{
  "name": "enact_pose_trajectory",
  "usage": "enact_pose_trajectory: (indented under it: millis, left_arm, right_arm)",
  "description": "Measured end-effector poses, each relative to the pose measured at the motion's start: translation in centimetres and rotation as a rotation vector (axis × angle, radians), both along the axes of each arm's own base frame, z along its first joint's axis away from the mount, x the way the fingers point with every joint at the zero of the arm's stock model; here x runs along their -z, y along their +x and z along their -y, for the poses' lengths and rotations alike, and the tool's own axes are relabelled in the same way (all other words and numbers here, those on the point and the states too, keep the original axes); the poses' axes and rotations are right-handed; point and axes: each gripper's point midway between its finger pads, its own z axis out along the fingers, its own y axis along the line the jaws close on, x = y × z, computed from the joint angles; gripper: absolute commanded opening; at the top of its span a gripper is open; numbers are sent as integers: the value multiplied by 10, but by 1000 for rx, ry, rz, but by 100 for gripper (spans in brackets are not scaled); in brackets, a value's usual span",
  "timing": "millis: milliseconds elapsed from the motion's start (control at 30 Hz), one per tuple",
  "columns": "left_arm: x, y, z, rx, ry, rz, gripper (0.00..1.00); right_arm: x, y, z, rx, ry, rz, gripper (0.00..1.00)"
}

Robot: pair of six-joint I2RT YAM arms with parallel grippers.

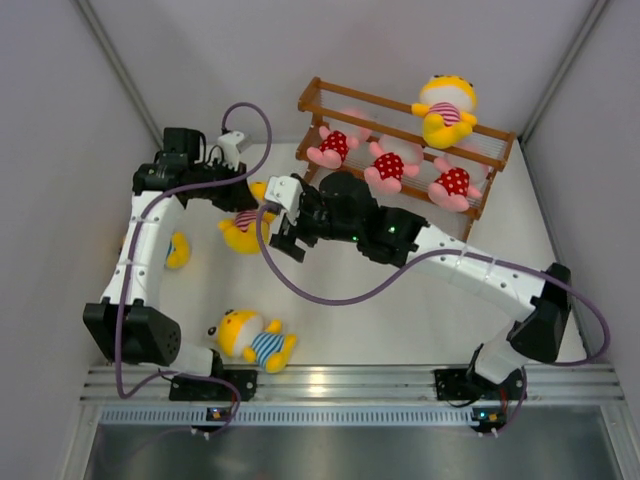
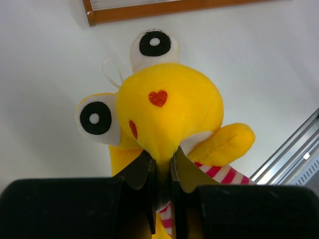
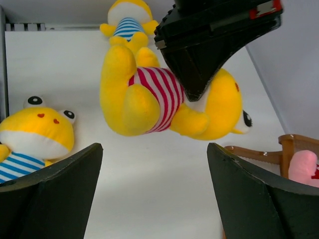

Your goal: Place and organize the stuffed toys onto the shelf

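My left gripper (image 1: 250,203) (image 2: 162,164) is shut on a yellow stuffed toy in a pink-striped shirt (image 1: 243,230) (image 2: 169,109) (image 3: 149,99), pinching it at the neck and holding it above the table. My right gripper (image 1: 283,226) (image 3: 154,199) hangs open just beside it, nothing between its fingers. The brown wooden shelf (image 1: 500,150) (image 3: 256,152) stands at the back right. On its top tier sits another yellow pink-striped toy (image 1: 445,108); three pink red-dotted toys (image 1: 388,165) lie lower down. Yellow blue-striped toys (image 1: 255,342) (image 3: 35,134) lie on the table.
A second blue-striped toy (image 1: 177,250) lies half hidden under the left arm by the left wall. White walls close in both sides. A metal rail (image 1: 350,385) runs along the near edge. A purple cable (image 1: 330,295) loops over the table's middle.
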Motion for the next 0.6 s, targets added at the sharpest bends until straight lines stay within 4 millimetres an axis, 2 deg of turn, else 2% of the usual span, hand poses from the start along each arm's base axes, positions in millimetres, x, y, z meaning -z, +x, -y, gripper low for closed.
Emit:
enact_pose_trajectory:
  millis: [100,300,400,433,467,533,567,600]
  left_arm:
    - [-2,-1,3,0,-6,-2,0]
    - [-3,-2,6,1,-12,-7,0]
    - [-4,-2,6,-3,-15,-10,0]
    - [-5,-2,6,-4,-13,-9,0]
    - [-7,-1,5,-5,-9,-3,0]
    - [-11,1,3,-10,4,15,0]
    - [-14,-1,2,-12,12,16,1]
    - [-15,-1,1,-14,18,17,11]
  right_arm:
    - [16,4,-15,-20,-20,-18,87]
    - [24,15,-45,-47,-10,-24,84]
    - [29,20,-56,-51,-12,-34,64]
    - [31,22,-59,-51,-16,-40,44]
    - [34,23,-62,-52,-26,-46,32]
    - [38,22,-65,-56,-39,-63,0]
    - [38,23,-65,-51,-44,-61,0]
    - [37,23,-65,-48,-46,-62,0]
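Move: The yellow toy in the pink-striped shirt hangs in my left hand's grip, its middle about 5 cm back of and 3 cm below that hand. From my open right hand it lies some 9 cm left, 4 cm ahead and 4 cm lower. A blue-striped toy lies about 28 cm below my right hand, 15 cm back and 11 cm left; the shelf's near left corner is 20 cm ahead, 1 cm left and 30 cm down. My right hand reaches left into the hanging toy, about 6 cm, sinking some 4 cm as it goes and edging a little forward, then shuts its wide-open fingers on one of the toy's yellow legs below the striped belly. My left hand keeps its pinch at the neck and holds nearly still, easing up about a centimetre at the end. ##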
